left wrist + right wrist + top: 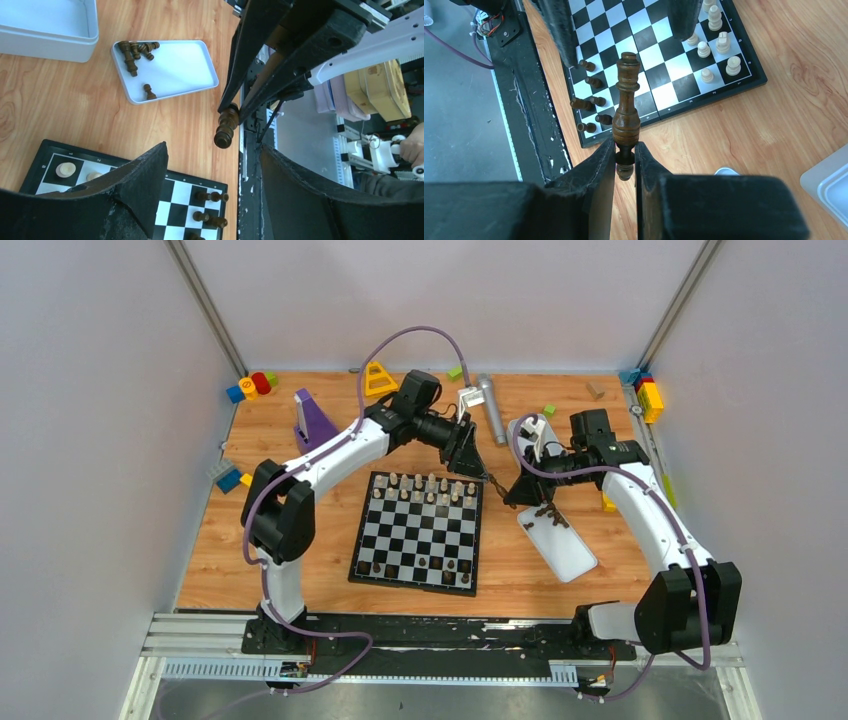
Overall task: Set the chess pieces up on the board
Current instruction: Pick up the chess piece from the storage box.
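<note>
The board [418, 530] lies mid-table, with cream chess pieces [430, 487] in its two far rows and a few dark ones [430, 565] along its near edge. My right gripper [625, 150] is shut on the base of a tall dark piece [626, 100], held lying level above the wood just right of the board's far corner. My left gripper [212, 165] is open, one finger either side of that piece's head [225, 131] without touching it. More dark pieces [135, 52] lie in a white tray [185, 65].
The white tray [568, 550] sits right of the board, with a second white container [47, 27] behind it. A purple wedge [312, 418], a yellow triangle [379, 378], a grey cylinder [490, 405] and coloured blocks [648, 395] line the back and side edges.
</note>
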Robot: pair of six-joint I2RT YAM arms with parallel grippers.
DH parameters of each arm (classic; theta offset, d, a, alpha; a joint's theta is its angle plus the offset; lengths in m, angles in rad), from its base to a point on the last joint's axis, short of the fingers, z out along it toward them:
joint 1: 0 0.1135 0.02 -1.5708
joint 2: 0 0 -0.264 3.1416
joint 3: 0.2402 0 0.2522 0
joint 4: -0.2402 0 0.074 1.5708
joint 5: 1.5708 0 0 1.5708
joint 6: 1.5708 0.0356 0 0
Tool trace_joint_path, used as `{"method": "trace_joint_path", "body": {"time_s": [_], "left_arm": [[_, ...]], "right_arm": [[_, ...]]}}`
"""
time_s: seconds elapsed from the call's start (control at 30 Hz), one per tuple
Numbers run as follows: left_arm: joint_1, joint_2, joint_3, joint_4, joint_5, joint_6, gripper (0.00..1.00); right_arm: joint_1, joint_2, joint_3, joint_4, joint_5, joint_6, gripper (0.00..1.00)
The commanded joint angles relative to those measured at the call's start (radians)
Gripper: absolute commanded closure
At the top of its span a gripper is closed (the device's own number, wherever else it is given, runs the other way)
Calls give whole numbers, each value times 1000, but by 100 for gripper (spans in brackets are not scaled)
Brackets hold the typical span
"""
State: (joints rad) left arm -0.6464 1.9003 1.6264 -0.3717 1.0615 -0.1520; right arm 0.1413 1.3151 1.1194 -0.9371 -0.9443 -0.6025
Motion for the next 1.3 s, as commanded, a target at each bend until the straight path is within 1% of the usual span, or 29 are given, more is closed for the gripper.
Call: {"method": "trace_joint_path", "body": {"time_s": [0.0, 0.27, 0.43, 0.73, 0.87, 1.03, 1.1, 1.13, 1.17, 1.2, 1.27], "left_arm": [[-4, 30, 49, 61, 40, -103, 27], [-22, 51, 58, 86, 41, -144, 38], [-28, 66, 62, 105, 45, -167, 43], [-35, 72, 58, 93, 55, -156, 54], [-35, 74, 53, 83, 62, -147, 60], [-35, 69, 57, 66, 66, -125, 73], [-36, 65, 60, 53, 67, -113, 79], [-35, 61, 62, 42, 67, -107, 85], [-35, 58, 62, 34, 62, -91, 90], [-35, 52, 62, 17, 59, -82, 97], [-33, 37, 58, -7, 45, -54, 100]], "right_arm": [[3, -10, 16, 39, -45, 16, 99], [6, -10, 3, 48, -39, 25, 99], [12, -14, -12, 57, -22, 30, 99], [16, -20, -10, 60, -9, 38, 100], [16, -18, -12, 63, -5, 39, 100], [15, -14, -15, 68, 1, 42, 100], [17, -14, -18, 69, 6, 43, 100], [16, -16, -23, 70, 9, 43, 100], [16, -17, -31, 71, 13, 42, 100], [16, -21, -43, 72, 19, 41, 100], [17, -31, -67, 74, 41, 32, 100]]}}
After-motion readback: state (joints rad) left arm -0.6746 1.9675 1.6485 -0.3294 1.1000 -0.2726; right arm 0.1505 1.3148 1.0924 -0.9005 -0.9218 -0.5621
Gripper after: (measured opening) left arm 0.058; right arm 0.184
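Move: The dark chess piece to be taken is held out in the right fingers. Its middle lies about 4 cm right of, 2 cm back from and 2 cm below the left hand. The board's middle is some 12 cm left of the left hand and 12 cm back, the white tray 18 cm right and 14 cm back, both about 22 cm lower. From the right hand, the piece's middle lies roughly 2 cm ahead, 2 cm left and 1 cm up. Rightward and slightly down and back, the left hand eases about 2 cm onto the free end of the dark piece, rolling only some 5 to 10 degrees early on, while its fingers close steadily from about three-quarters open to nearly shut and pinch that end. The right hand stays almost still and keeps its grip on the other end. ##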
